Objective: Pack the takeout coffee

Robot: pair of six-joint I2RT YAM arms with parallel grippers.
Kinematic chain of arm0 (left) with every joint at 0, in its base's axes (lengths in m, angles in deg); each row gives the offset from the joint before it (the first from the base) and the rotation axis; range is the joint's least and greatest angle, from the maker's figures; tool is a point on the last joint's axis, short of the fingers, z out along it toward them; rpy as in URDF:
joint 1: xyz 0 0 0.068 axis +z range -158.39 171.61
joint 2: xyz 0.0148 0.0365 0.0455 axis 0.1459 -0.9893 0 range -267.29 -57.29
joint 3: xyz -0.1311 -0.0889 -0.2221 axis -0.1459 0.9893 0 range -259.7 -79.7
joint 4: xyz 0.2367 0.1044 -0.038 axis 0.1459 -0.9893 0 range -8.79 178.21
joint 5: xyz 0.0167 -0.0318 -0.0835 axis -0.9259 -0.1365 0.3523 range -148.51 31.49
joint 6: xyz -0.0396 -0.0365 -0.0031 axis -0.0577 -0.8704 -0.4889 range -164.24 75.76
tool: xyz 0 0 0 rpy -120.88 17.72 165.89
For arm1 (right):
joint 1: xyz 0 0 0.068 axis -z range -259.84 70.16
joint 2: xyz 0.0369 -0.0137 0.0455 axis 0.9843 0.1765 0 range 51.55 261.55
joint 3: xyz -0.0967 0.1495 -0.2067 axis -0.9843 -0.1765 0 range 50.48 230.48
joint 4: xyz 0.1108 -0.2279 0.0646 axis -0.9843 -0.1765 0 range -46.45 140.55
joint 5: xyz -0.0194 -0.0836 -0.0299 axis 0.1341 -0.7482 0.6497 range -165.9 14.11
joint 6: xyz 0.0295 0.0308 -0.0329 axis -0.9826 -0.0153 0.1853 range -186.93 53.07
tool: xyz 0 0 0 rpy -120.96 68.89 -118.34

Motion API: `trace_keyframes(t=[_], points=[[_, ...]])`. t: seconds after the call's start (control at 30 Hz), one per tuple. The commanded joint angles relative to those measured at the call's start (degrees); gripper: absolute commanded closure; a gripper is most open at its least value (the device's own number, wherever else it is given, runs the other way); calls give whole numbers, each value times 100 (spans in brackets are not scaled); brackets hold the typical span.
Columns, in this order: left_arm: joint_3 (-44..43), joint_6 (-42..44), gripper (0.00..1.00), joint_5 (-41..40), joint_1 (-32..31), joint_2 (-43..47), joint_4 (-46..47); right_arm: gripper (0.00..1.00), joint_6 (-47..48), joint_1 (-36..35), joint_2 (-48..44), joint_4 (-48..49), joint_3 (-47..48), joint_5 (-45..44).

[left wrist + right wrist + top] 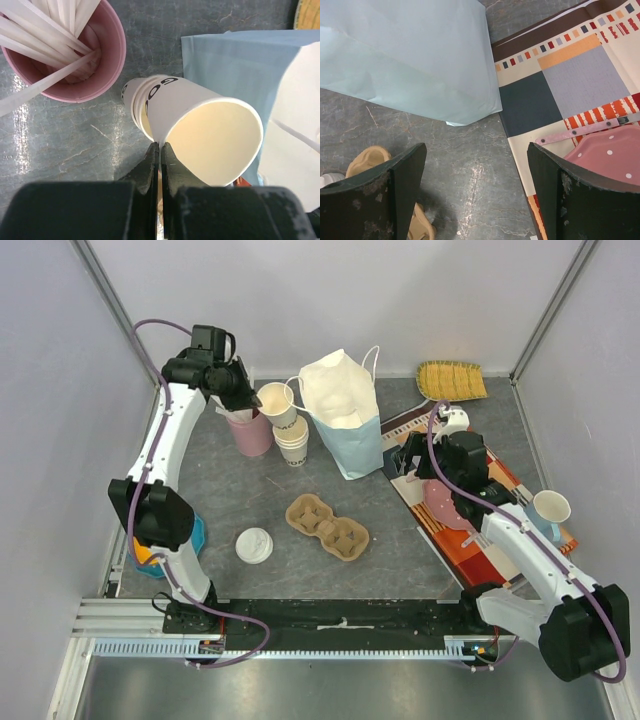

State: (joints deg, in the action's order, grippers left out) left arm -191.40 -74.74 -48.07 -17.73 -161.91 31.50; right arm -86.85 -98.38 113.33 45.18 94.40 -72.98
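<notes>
No takeout coffee shows in any view. My left gripper (253,400) (160,145) is shut on the rim of a lidless white paper cup (277,402) (200,125). It holds the cup tilted just above the stack of paper cups (292,445) (141,125). A loose flat white lid (254,544) lies on the table's near left. The light blue paper bag (345,425) (240,65) (405,55) stands open at the middle back. My right gripper (402,462) (476,150) hangs open over bare table beside the bag's base, holding nothing.
A pink cup of white stirrers (250,430) (75,60) stands left of the stack. A brown cup carrier (327,526) (367,157) lies mid-table. The patterned mat (500,530) (580,75) on the right bears a pink plate (610,155) and a mug (550,508). A yellow tray (452,380) sits behind.
</notes>
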Motion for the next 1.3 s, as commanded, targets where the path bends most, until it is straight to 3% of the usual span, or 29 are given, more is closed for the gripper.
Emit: trace_keyframes(t=[0.0,0.37,0.53,0.63,0.77,0.97,1.03,1.07,1.17,1.27], points=[[-370,325,98,-94,20,398,-16,10,15,-35,-166,53,284,86],[-528,1037,98,-762,99,811,-252,10,-20,-44,-394,9,301,130],[-142,1440,98,-543,415,1372,-621,10,-3,-44,-553,-70,380,183],[200,2106,98,-192,495,1829,-736,10,67,-61,-562,-131,512,288],[1193,3389,98,1447,469,2392,-832,11,94,-88,-500,-166,679,473],[2774,5202,98,1987,-321,3015,-1325,11,-99,-272,-447,-88,653,508],[3283,5527,98,1910,-970,3227,-1238,12,-196,-386,-456,-17,609,430],[3451,5563,98,1596,-1634,3298,-1159,12,-275,-430,-456,0,574,394],[4093,5380,98,1190,-2621,3466,-694,12,-372,-615,-465,27,565,262],[4367,4888,98,1407,-2765,3326,-236,13,-407,-808,-544,-87,591,61]])
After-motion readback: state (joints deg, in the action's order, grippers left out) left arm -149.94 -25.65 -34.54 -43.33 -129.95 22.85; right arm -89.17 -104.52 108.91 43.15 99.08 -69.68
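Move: The left hand, already pinching a paper cup by its rim, is taking it to the bare table about 29 cm back, 9 cm to its right and 23 cm below. The white lids lie roughly 24 cm back and 1 cm left of this hand; the cup carrier is 19 cm back and 16 cm right. The remaining cup stack stands about 8 cm right and 1 cm back. From the right hand the bare spot is some 18 cm back and 24 cm left. Upward and a little left first, then in a fast sweep back towards its base, to the right and down, the left hand carries the cup away from the stack towards the bare table beside the lids. It ends about 27 cm back, having turned some 70 degrees clockwise, and keeps its rim pinch. The open, empty right hand rises, then drifts left. ##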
